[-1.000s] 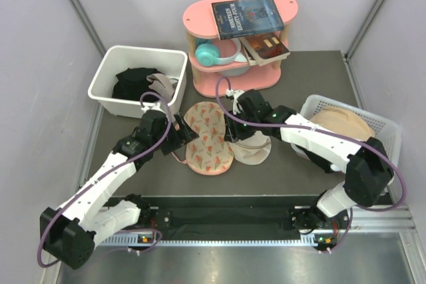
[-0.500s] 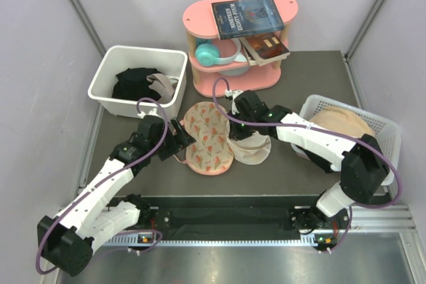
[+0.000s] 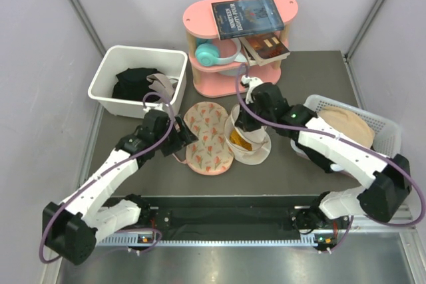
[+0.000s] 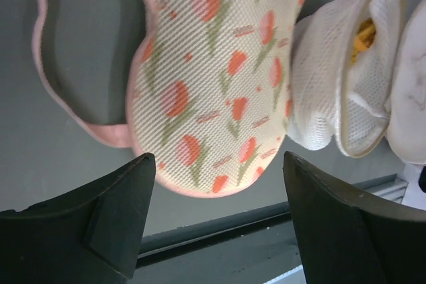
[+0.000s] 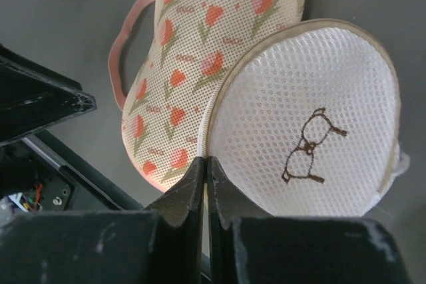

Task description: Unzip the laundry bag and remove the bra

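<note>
The laundry bag (image 3: 256, 149) lies mid-table, a cream-white mesh pouch with its top flap lifted open. The mustard-yellow bra (image 3: 237, 140) shows inside the gap, and also in the left wrist view (image 4: 365, 31). My right gripper (image 3: 241, 123) is shut on the zip rim of the flap (image 5: 313, 91) and holds it up; the jaws (image 5: 207, 159) pinch the rim edge. The black pull is hidden. My left gripper (image 3: 185, 136) is open and empty, hovering at the left edge of the pink floral piece (image 4: 213, 84), left of the bag (image 4: 326, 98).
The pink floral flat piece (image 3: 205, 136) lies right beside the bag on its left. A white bin (image 3: 110, 94) with black clothes stands at the back left. A pink shelf (image 3: 219, 74) with books and headphones stands behind. A white basket (image 3: 389, 128) with a beige garment stands right.
My right gripper has risen with the bag's rim, lifting the flap so the yellow bra shows. My left gripper has shifted slightly and stays open.
</note>
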`<state>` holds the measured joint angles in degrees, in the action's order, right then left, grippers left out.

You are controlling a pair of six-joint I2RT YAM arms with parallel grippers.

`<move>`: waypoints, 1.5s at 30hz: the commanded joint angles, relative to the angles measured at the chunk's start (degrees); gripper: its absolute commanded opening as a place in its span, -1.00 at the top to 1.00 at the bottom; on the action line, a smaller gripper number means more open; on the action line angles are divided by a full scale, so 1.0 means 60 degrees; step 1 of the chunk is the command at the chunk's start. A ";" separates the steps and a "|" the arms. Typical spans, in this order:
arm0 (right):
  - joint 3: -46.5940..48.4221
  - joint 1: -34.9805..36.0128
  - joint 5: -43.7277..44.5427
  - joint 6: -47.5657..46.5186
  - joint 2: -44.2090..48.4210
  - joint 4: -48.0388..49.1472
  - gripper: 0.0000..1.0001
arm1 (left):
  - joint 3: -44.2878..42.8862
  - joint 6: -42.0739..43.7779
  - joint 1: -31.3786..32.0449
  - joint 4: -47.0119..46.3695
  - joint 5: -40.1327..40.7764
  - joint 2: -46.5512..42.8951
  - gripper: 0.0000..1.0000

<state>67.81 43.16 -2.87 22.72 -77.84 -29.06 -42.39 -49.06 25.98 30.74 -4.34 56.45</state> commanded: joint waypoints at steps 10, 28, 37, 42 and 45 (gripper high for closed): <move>-0.1604 -0.1347 -0.0135 0.0710 0.2368 0.0595 1.00 | -0.3025 0.0486 0.1295 -0.2325 -0.0581 0.3449 -0.60; -0.1985 -0.1772 -0.0239 0.0871 0.3189 0.0419 1.00 | -0.4420 0.0999 0.1896 -0.2399 -0.0888 0.6500 0.39; -0.2088 -0.2519 -0.0341 0.0258 0.3335 0.0390 1.00 | -0.2649 0.0546 0.1896 -0.2735 0.0472 0.4906 1.00; -0.2088 -0.3105 -0.0531 -0.0211 0.3174 0.0521 1.00 | -0.0923 -0.0421 0.1984 -0.3218 0.1279 0.3414 1.00; -0.2073 -0.3354 -0.0575 -0.0520 0.2985 0.0624 1.00 | -0.0451 -0.0758 0.2188 -0.3337 0.1601 0.2943 1.00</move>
<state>55.48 25.10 -5.21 23.20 -59.35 -27.49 -48.38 -49.50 37.82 14.85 0.36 78.81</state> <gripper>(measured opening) 0.008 0.019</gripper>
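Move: The laundry bag's left rim, which the left gripper will pinch, lies about 13 cm right, 7 cm ahead and 3 cm below it. The yellow bra in the mouth is some 18 cm right, 5 cm ahead, 8 cm below, and the tulip pouch's middle 7 cm right, 5 cm ahead, 9 cm below. From the right gripper, already holding the flap, the rim is 4 cm left, 4 cm ahead, 8 cm below; the bra 1 cm right, 2 cm ahead, 11 cm below. Swing the open left gripper about 14 cm right and 8 cm forward, arching over the tulip pouch, then sink to the laundry bag's left rim, close on it and draw it back left and towards you. Meanwhile keep the right fingers shut on the flap and carry it about 11 cm right, slightly higher, turning the wrist clockwise. ##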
